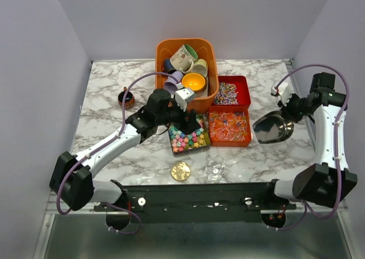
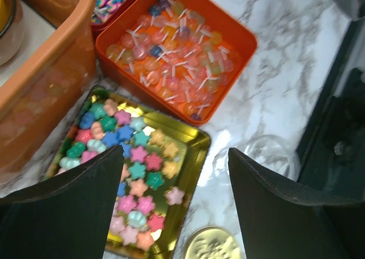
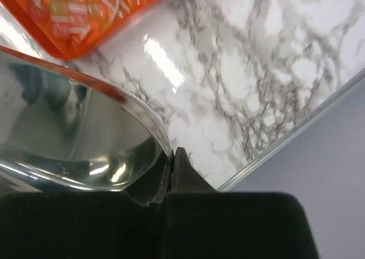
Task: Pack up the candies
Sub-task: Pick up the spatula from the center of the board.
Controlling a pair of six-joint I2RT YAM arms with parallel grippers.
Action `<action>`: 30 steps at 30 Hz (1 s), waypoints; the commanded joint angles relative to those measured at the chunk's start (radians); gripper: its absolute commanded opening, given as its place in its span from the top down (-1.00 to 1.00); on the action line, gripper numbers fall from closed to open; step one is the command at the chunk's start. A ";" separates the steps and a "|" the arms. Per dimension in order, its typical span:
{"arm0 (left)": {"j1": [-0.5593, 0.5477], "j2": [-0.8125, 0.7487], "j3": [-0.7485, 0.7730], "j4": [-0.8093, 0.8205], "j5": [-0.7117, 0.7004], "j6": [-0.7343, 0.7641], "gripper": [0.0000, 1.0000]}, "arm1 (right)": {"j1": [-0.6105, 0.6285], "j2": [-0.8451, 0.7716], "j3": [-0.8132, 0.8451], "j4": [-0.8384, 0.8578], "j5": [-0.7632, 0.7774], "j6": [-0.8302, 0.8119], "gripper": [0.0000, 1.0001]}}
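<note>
Three lots of candies lie in trays mid-table. Speckled multicolour candies [image 1: 226,93] fill a red tray. Multicolour candies [image 1: 229,125] with pale wrapper ends [image 2: 171,59] fill an orange tray. Pastel star-shaped candies [image 1: 189,138] [image 2: 137,156] sit in a gold tray [image 2: 197,150]. My left gripper [image 1: 186,122] [image 2: 177,150] hangs open well above the gold tray's back half, with nothing between its fingers. At the right, my right gripper [image 1: 288,108] [image 3: 173,152] is shut on the back edge of a metal scoop [image 1: 274,128] [image 3: 68,133], which is empty.
An orange bin [image 1: 206,48] of ceramic mugs stands behind the trays. A gold round lid [image 1: 181,171] [image 2: 214,245] and a clear glass jar [image 1: 215,165] [image 2: 274,153] sit near the front edge. A small brown pot [image 1: 126,100] is at the far left. The table's right edge [image 3: 296,133] is close to the scoop.
</note>
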 commanded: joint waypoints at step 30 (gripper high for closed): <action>0.073 0.153 0.077 0.513 0.306 -0.515 -0.67 | 0.596 0.070 0.351 0.212 0.247 0.791 0.99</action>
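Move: The right hand already holds the scoop (the spatula) by its handle. The orange lollipop tray lies about 21 cm to its left, 3 cm ahead and 17 cm below. The red tray is some 14 cm beyond the orange one, and the star-candy tray roughly 38 cm left of the hand, about 1 cm back. From the empty left hand, the scoop's bowl is about 29 cm to the right, 2 cm back and 5 cm lower. Leftward and up, the right hand swings the gripped scoop some 16 cm towards the orange lollipop tray and the left hand, rising about 10 cm and easing forward; its sideways travel briefly pauses before going on. The left hand, fingers wide open, lifts about 8 cm and shifts right towards the scoop, its wrist turning to level the fingers. ##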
